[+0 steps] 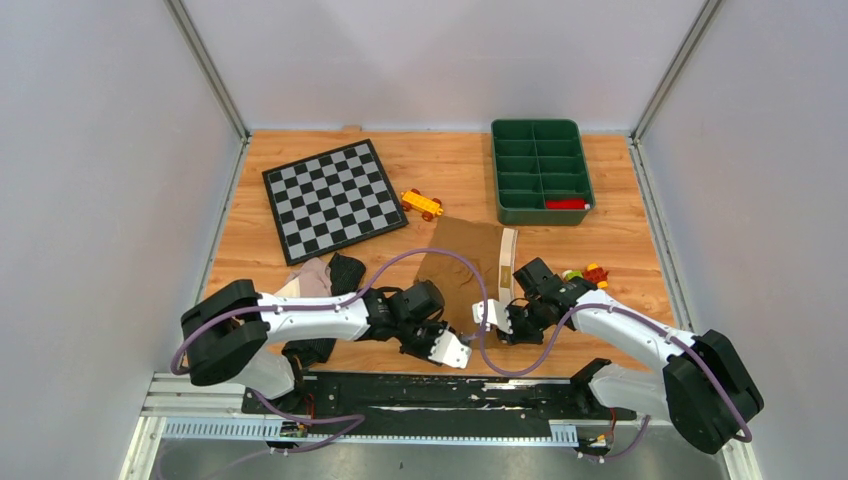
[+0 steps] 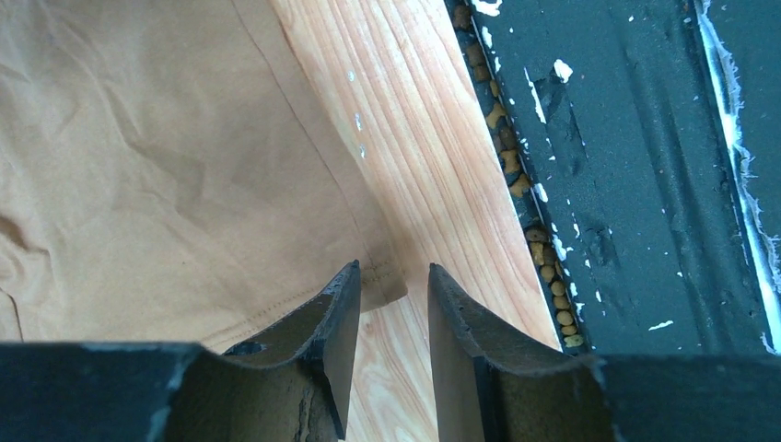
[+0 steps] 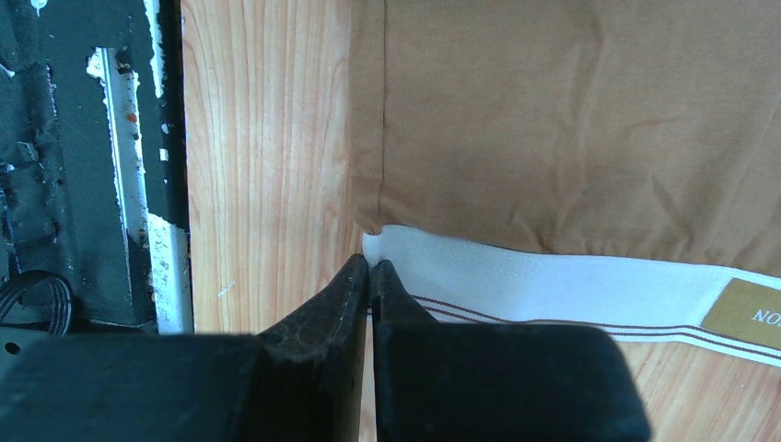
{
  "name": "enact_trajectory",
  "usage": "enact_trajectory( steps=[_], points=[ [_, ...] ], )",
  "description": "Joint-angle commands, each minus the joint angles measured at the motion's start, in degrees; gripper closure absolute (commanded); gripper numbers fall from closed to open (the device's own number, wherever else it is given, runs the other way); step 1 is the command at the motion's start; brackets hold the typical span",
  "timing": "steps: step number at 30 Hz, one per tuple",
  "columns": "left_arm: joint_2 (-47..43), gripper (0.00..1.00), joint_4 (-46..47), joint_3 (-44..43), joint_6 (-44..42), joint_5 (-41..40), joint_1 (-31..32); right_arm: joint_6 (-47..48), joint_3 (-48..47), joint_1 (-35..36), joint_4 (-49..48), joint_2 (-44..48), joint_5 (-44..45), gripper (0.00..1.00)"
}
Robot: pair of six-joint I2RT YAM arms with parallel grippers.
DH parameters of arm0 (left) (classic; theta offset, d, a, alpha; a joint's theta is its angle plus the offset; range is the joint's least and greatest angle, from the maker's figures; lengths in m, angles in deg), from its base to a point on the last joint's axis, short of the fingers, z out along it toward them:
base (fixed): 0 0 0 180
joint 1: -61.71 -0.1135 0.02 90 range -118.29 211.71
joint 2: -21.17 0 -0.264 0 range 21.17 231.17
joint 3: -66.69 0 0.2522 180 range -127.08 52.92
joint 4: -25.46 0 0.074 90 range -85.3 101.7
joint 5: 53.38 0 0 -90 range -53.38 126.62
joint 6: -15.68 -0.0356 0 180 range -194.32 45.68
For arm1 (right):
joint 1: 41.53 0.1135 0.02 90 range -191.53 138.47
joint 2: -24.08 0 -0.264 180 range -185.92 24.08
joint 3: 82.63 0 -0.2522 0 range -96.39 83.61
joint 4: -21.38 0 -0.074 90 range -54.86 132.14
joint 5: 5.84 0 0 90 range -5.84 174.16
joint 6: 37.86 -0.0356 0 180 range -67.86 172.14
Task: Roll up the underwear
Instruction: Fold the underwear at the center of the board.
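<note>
The tan-brown underwear (image 1: 462, 255) lies flat in the middle of the table, its cream waistband (image 1: 507, 262) along the right side. My left gripper (image 1: 455, 352) stands open at its near left corner; in the left wrist view the hem corner (image 2: 387, 281) lies between the fingertips of that gripper (image 2: 394, 269), ungripped. My right gripper (image 1: 492, 318) is shut on the waistband's near corner, seen in the right wrist view with the white band (image 3: 553, 281) pinched at the tips of the gripper (image 3: 369, 262). Black underwear (image 1: 345, 272) and pale pink-beige underwear (image 1: 312, 278) lie bunched behind my left arm.
A checkerboard mat (image 1: 335, 198) lies at the back left, and a green divided tray (image 1: 540, 170) holding a red piece (image 1: 566, 203) stands at the back right. An orange toy car (image 1: 421, 204) sits between them. Small coloured toys (image 1: 588, 273) lie by my right arm. A black rail (image 1: 420, 395) runs along the near edge.
</note>
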Motion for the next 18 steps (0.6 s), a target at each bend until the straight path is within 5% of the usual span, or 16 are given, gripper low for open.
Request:
enact_trajectory(
  steps=[1,7,18],
  points=[
    [1.04,0.59,1.82,0.07,0.05,-1.45,1.06,-0.40,-0.10,-0.13,-0.24,-0.34,-1.47,0.97],
    [1.20,0.62,3.97,1.31,1.96,-4.81,1.99,-0.38,0.00,-0.07,-0.19,0.04,-1.43,0.97],
    [1.67,1.00,2.60,-0.37,1.89,-7.99,2.22,-1.43,-1.77,-0.22,1.33,1.49,-1.12,0.97]
  ],
)
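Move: The underwear's near leg corner lies just under the left hand's open fingers, about 1 cm below and perhaps 1 cm to the left. From the left hand, the near waistband corner pinched by the right hand is some 10 cm to the right and about 1 cm farther out. The dark cloth lies roughly 18 cm to the left and 6 cm ahead. From the right hand, the leg corner lies about 10 cm to the left, roughly level. Straight down by about 1 cm, the left hand sinks onto the near leg corner of the underwear, then eases slightly forward as its part-open fingers shut and pinch the hem corner just above the table, the wrist tilting only a few degrees. The right hand stays put and keeps its hold on the near waistband corner. ##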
